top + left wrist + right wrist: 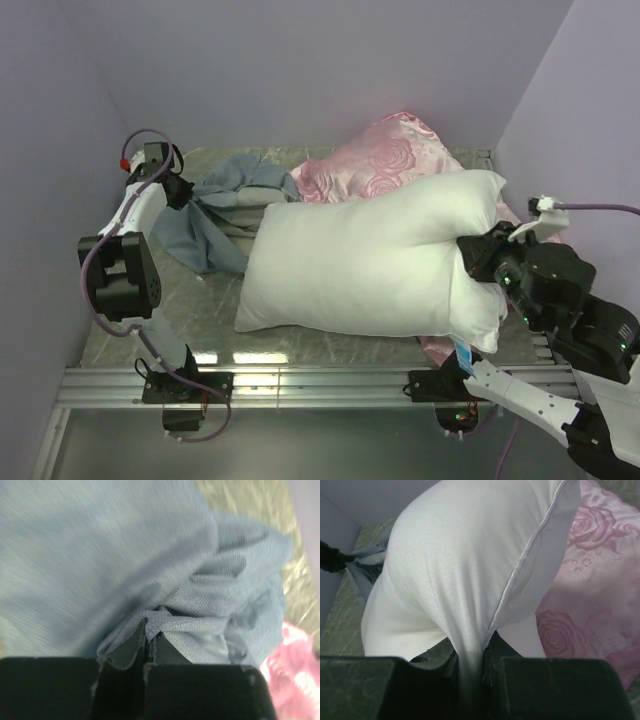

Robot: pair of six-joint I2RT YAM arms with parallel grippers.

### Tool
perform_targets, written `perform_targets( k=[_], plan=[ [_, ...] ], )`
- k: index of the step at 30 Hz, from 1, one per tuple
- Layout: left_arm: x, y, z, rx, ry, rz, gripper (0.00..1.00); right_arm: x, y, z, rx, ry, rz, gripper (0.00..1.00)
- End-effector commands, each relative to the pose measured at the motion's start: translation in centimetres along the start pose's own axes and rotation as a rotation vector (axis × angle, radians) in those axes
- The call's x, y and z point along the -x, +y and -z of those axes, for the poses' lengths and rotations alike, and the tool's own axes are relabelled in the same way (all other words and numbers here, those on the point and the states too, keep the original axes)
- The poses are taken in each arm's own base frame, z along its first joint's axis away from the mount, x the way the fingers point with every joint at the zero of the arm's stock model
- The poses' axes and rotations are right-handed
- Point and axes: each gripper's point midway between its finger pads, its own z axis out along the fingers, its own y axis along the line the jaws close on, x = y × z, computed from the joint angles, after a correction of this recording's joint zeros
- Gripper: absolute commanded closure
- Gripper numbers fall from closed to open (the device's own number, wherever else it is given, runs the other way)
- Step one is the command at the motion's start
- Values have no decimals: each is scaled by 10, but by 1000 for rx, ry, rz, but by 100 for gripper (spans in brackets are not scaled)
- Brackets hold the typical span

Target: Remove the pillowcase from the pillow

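Observation:
The plump white pillow (370, 260) lies bare across the table's middle, fully out of the pillowcase. My right gripper (478, 252) is shut on the pillow's right end; in the right wrist view white fabric (470, 580) is pinched between the jaws (472, 672). The pillowcase (215, 215) lies crumpled at the far left, grey-blue side showing. My left gripper (182, 192) is shut on a fold of the pillowcase; the left wrist view shows the grey-blue cloth (100, 555) clamped at the gripper's tips (148, 630).
A pink satin rose-patterned cushion (385, 160) lies behind and under the pillow, also in the right wrist view (600, 565). Purple walls close in at the back and both sides. The marble-patterned table (200, 310) has a metal rail (300, 385) along its near edge.

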Motion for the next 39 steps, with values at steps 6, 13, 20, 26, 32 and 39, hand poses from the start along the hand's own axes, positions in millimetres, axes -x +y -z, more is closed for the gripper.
perform_targets(
  k=[6, 13, 20, 26, 32, 39],
  plan=[
    [8, 1, 22, -36, -48, 49, 100, 56, -11, 23, -28, -206, -112, 100],
    [-9, 28, 35, -37, -62, 38, 79, 58, 0, 20, 15, -210, -127, 100],
    [-9, -5, 73, -238, -58, -47, 39, 32, 62, -9, 226, -68, -134, 100],
    [-11, -18, 99, -311, -59, -99, 41, -61, 82, -50, 276, 95, -167, 100],
    [-21, -16, 96, -330, -47, -110, 40, -163, 103, -72, 312, 316, -129, 100],
    [-27, -29, 120, -398, -56, -139, 41, -186, 62, -73, 165, 297, -124, 100]
  ],
)
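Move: The left fingers still pinch a fold of the pillowcase, whose heap centres roughly 8 cm to their right and 5 cm lower; the pillow's free end is some 20 cm right of that hand and 14 cm back. The right hand, holding the pillow's other end high, has the pillowcase about 45 cm left, 26 cm ahead and 32 cm below. The pink floral pillow is around 20 cm ahead, 4 cm right and 30 cm below it. Leftward and down, after a small backing-off up and to the right, the right hand swings the still-gripped pillow towards the pillowcase, ending about 13 cm left and 20 cm lower, fingers tipping down some 20 degrees. The left hand draws back about 6 cm, opens and lets go of the pillowcase, then rises some 8 cm, easing right, to stand open over the pillow. ##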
